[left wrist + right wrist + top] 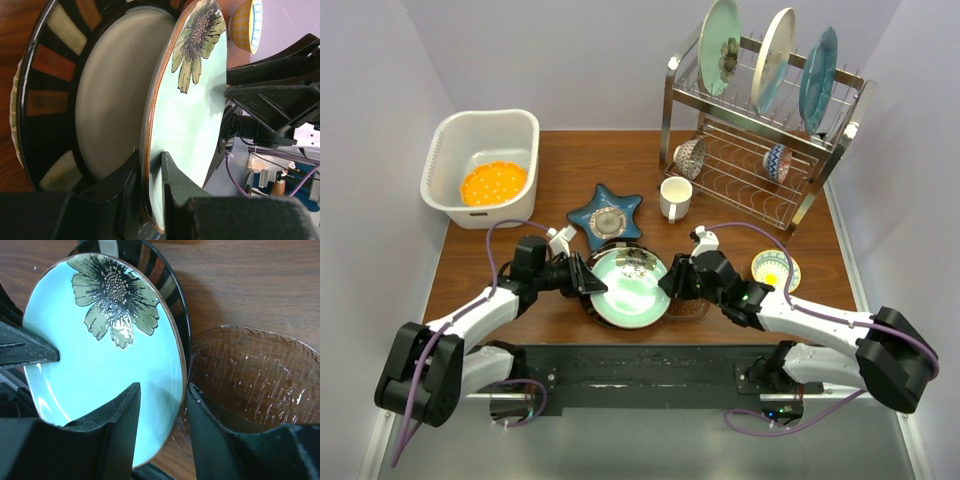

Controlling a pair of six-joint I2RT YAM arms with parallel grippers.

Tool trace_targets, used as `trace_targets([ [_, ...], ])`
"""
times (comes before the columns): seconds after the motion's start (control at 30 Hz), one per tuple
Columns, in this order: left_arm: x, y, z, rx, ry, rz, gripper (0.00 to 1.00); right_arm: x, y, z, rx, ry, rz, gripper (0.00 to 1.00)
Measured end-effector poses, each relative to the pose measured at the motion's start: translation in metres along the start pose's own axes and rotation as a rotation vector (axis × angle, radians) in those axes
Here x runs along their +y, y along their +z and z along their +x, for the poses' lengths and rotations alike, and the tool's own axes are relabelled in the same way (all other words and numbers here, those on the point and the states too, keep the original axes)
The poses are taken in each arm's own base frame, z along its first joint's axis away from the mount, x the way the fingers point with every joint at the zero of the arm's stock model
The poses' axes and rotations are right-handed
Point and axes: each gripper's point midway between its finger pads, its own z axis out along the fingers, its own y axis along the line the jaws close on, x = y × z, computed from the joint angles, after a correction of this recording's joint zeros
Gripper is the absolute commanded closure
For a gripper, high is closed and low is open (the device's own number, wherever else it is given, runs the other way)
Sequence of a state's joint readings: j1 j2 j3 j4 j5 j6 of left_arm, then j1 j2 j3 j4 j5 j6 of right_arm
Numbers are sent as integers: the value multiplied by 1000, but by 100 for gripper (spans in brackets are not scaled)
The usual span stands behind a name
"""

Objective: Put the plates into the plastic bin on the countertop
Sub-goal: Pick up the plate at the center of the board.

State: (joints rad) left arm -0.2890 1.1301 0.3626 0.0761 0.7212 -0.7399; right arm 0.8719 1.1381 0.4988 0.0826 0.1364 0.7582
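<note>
A pale green plate with a flower (pixel 630 288) is tilted up over a black-rimmed plate (pixel 638 256) near the front of the countertop (pixel 570 170). My left gripper (pixel 150 162) is shut on the green plate's (pixel 195 115) left rim. On the other side, my right gripper (pixel 162 390) is open, with its fingers astride the rim of the green plate (pixel 100 355) and a gap on both sides. The plastic bin (pixel 445 150) stands at the back left and holds an orange plate (pixel 493 184). A blue star-shaped dish (pixel 605 215) lies mid-table.
A wire dish rack (pixel 840 150) at the back right holds three upright plates and two small bowls. A white mug (pixel 675 197) stands before it. A yellow bowl (pixel 775 268) and a clear glass dish (pixel 255 375) lie by my right gripper.
</note>
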Motion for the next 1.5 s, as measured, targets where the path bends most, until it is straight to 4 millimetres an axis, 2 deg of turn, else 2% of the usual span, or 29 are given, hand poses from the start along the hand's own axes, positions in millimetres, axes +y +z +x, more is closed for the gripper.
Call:
trace_targets([
  [0.27, -11, -4, -9, -27, 26, 14, 100, 4, -1, 0, 1, -1, -16, 43],
  [0.67, -15, -7, -11, -43, 39, 13, 100, 11, -5, -3, -7, 2, -48, 19],
  [0.93, -23, -12, -18, -62, 53, 6, 100, 13, -7, -5, -12, 3, -52, 14],
  [1.23, -26, -15, -26, -67, 77, -33, 100, 16, -12, -11, -33, 7, -65, 4],
  [1.5, -28, -19, -30, -68, 74, -48, 100, 15, -16, -12, -44, 8, -72, 3],
])
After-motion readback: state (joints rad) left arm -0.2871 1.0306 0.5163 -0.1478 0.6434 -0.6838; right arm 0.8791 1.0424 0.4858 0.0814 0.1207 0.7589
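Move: The left hand holds the green flowered plate by its left rim, with the plate's middle about 8 cm to that hand's right. The plastic bin lies roughly 27 cm ahead and 26 cm left of it, the star dish 16 cm ahead and 2 cm right. The black-rimmed plate's middle is 3 cm right of it and 5 cm lower. From the right hand, the green plate's middle is about 9 cm left and 1 cm back; the glass plate's is 3 cm right, 3 cm back, 5 cm below. Upwards in two gentle stages, about 4 cm in all and easing a little forward near the end, the left hand keeps its pinch on the green plate's left rim and tips its fingers up slightly. The right hand, its grip already loosened, spreads its fingers nearly wide around the opposite rim and rises some 2.5 cm beside it, leaving the plate to the left hand. ##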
